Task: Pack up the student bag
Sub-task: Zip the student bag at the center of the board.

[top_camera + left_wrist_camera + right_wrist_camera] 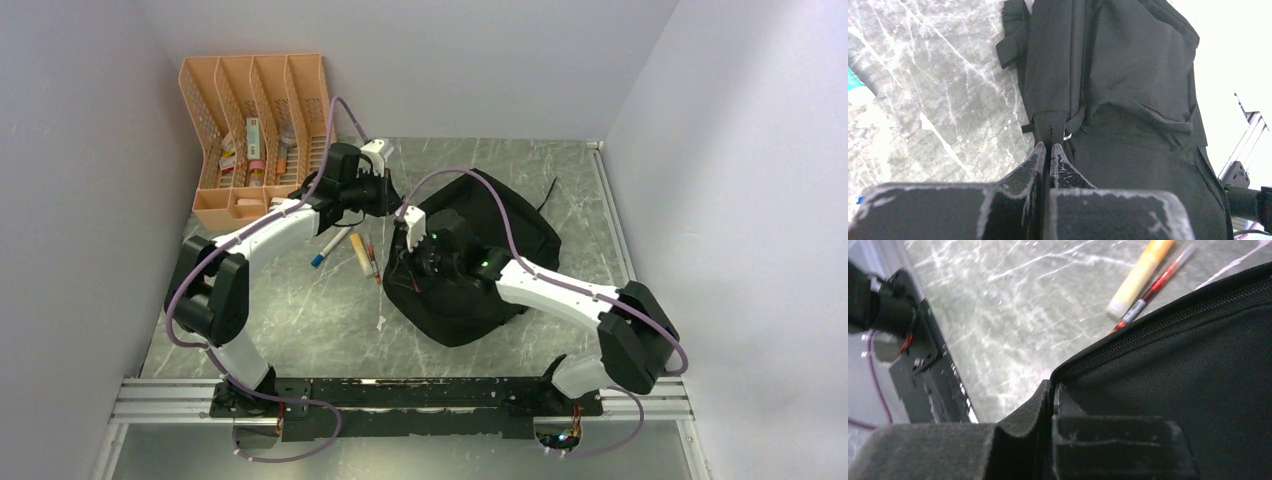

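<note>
The student bag (500, 250) is a large black backpack lying in the middle of the table. My left gripper (394, 196) is at its far left corner; in the left wrist view its jaws (1049, 148) are shut on a black fabric tab (1050, 127) of the bag (1133, 75). My right gripper (412, 268) is at the bag's left side. In the right wrist view it (1053, 390) is shut on the zippered edge (1128, 342) of the bag (1188, 370). The bag's inside is hidden.
A blue-tipped pen (328, 248), a yellow marker (357, 247) and a red pen (373, 262) lie on the marble table just left of the bag. An orange mesh organiser (255, 130) with small items stands at the back left. Grey walls close in on both sides.
</note>
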Robot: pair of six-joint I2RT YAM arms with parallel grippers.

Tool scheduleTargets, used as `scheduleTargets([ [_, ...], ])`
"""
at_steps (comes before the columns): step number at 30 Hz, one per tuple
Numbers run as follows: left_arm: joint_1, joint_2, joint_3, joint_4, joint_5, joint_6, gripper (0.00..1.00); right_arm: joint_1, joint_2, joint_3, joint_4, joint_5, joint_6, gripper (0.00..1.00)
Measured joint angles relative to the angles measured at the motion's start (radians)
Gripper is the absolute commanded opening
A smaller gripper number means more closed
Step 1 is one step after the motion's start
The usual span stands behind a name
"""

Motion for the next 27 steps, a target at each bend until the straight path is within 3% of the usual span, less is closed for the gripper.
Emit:
scheduleTargets([
  [13,-0.009,0.027,0.000,-0.032,0.059,-0.008,0.05,-0.001,-0.108,-0.019,-0.236,-0.274,-0.201,0.00],
  [27,-0.037,0.128,0.000,-0.043,0.128,-0.042,0.05,-0.011,-0.174,-0.070,-0.282,-0.367,-0.270,0.00],
])
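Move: The zip edge is already pinched in both hands. The bag's near corner, towards which the zip runs, lies about 13 cm back, 8 cm right and 11 cm below the right hand; from the left hand it is some 28 cm back, 14 cm right and 13 cm below. From the right hand, the yellow tube lies 8 cm ahead and 9 cm left, the red pen 7 cm ahead and 7 cm left, both 13 cm below. Right pinch draws the zip edge back about 9 cm, turning counter-clockwise; left keeps hold, sinking some 6 cm. ##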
